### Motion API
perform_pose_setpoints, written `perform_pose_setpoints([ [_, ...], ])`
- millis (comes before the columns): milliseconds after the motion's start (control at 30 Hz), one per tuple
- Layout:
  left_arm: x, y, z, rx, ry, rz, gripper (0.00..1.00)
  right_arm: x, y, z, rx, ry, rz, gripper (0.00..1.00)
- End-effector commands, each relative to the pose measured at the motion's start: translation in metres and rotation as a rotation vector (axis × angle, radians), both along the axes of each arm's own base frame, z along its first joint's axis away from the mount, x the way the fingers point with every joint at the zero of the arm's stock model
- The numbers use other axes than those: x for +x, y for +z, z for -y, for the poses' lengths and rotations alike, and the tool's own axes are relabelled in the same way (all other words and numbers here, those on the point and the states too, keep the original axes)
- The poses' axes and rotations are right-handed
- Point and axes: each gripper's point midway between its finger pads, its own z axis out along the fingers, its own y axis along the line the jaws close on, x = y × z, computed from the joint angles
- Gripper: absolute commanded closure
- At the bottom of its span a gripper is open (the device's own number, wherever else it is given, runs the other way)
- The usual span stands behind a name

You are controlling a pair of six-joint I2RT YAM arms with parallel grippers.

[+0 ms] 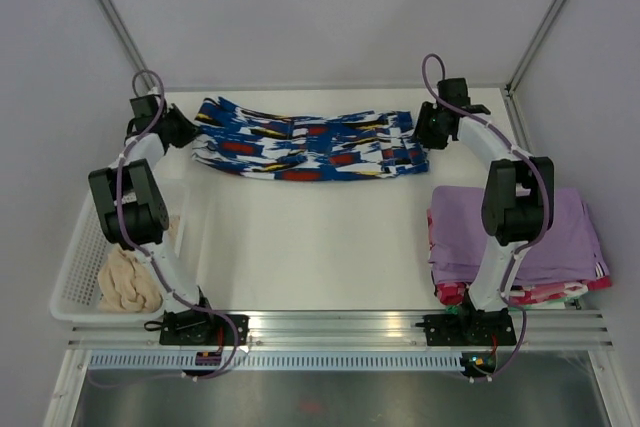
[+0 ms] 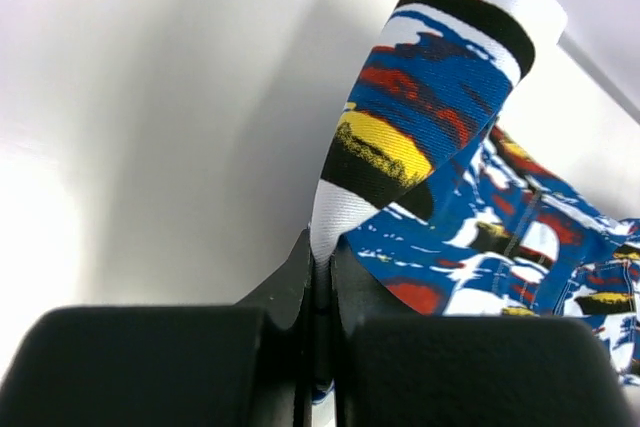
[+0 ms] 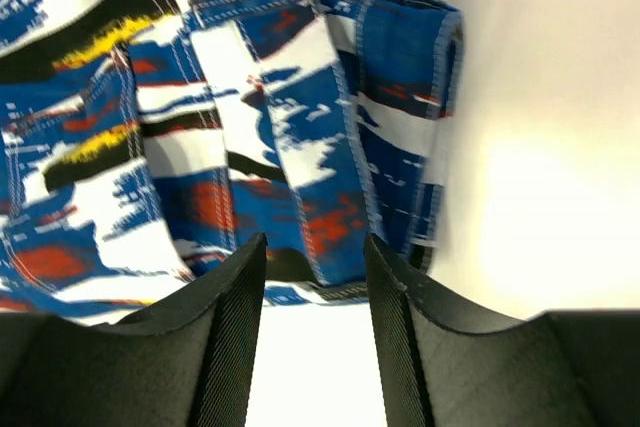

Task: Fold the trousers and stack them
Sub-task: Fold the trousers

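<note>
The trousers [image 1: 305,146], in a blue, white and black print with red and yellow flecks, lie folded in a long strip across the far part of the table. My left gripper [image 1: 192,130] is at their left end, shut on a pinched fold of the fabric [image 2: 420,137] that rises from between the jaws. My right gripper [image 1: 424,130] is at their right end, open, its fingers [image 3: 225,317] just short of the waistband edge [image 3: 330,207], holding nothing.
A stack of folded lilac garments [image 1: 555,237] lies at the right by the right arm. A cream fluffy bundle [image 1: 128,282] sits in a white basket [image 1: 75,267] at the left. The white table [image 1: 310,242] spreads in front of the trousers.
</note>
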Motion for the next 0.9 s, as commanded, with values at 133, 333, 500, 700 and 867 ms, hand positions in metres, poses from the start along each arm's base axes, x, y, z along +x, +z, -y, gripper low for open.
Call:
perform_pose_setpoints([
  [133,-0.007,0.108,-0.004,0.248,-0.073,0.225,0.98,0.019,0.028,-0.053,0.122,0.051,0.128,0.48],
  [333,-0.018,0.142,0.013,0.453,-0.028,0.197,0.98,0.024,0.033,-0.054,0.109,0.066,0.138,0.48],
  [500,-0.009,0.165,0.079,0.533,-0.064,0.197,0.98,0.022,0.038,-0.035,0.046,0.009,0.123,0.45],
  [700,0.001,0.181,0.174,0.447,-0.102,0.232,0.98,0.031,0.06,0.028,0.098,-0.142,0.164,0.33],
  [867,0.007,0.19,0.268,0.361,-0.146,0.277,0.98,0.047,0.088,0.08,0.07,-0.217,0.242,0.18],
])
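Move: My left hand already holds the left end of the trousers, about 7 cm above the table; the trousers' middle lies roughly 26 cm to its right, level with it, and their right end, where this end will be folded towards, some 46 cm to the right, both about 7 cm lower. My right hand hovers empty: that right end is about 6 cm to its left and 2 cm ahead, 7 cm below, while the purple stack sits some 19 cm right and 22 cm back. I lift the pinched left end with my left hand, steeply at first, then sweep it right over the trousers towards their right end, ending about 17 cm higher and 22 cm farther right, the hand rolling some 25 degrees with its left side rising. My right hand drifts 5 cm left over the right end, then swings back about 11 cm to the right, clear of the cloth, opening wide. ##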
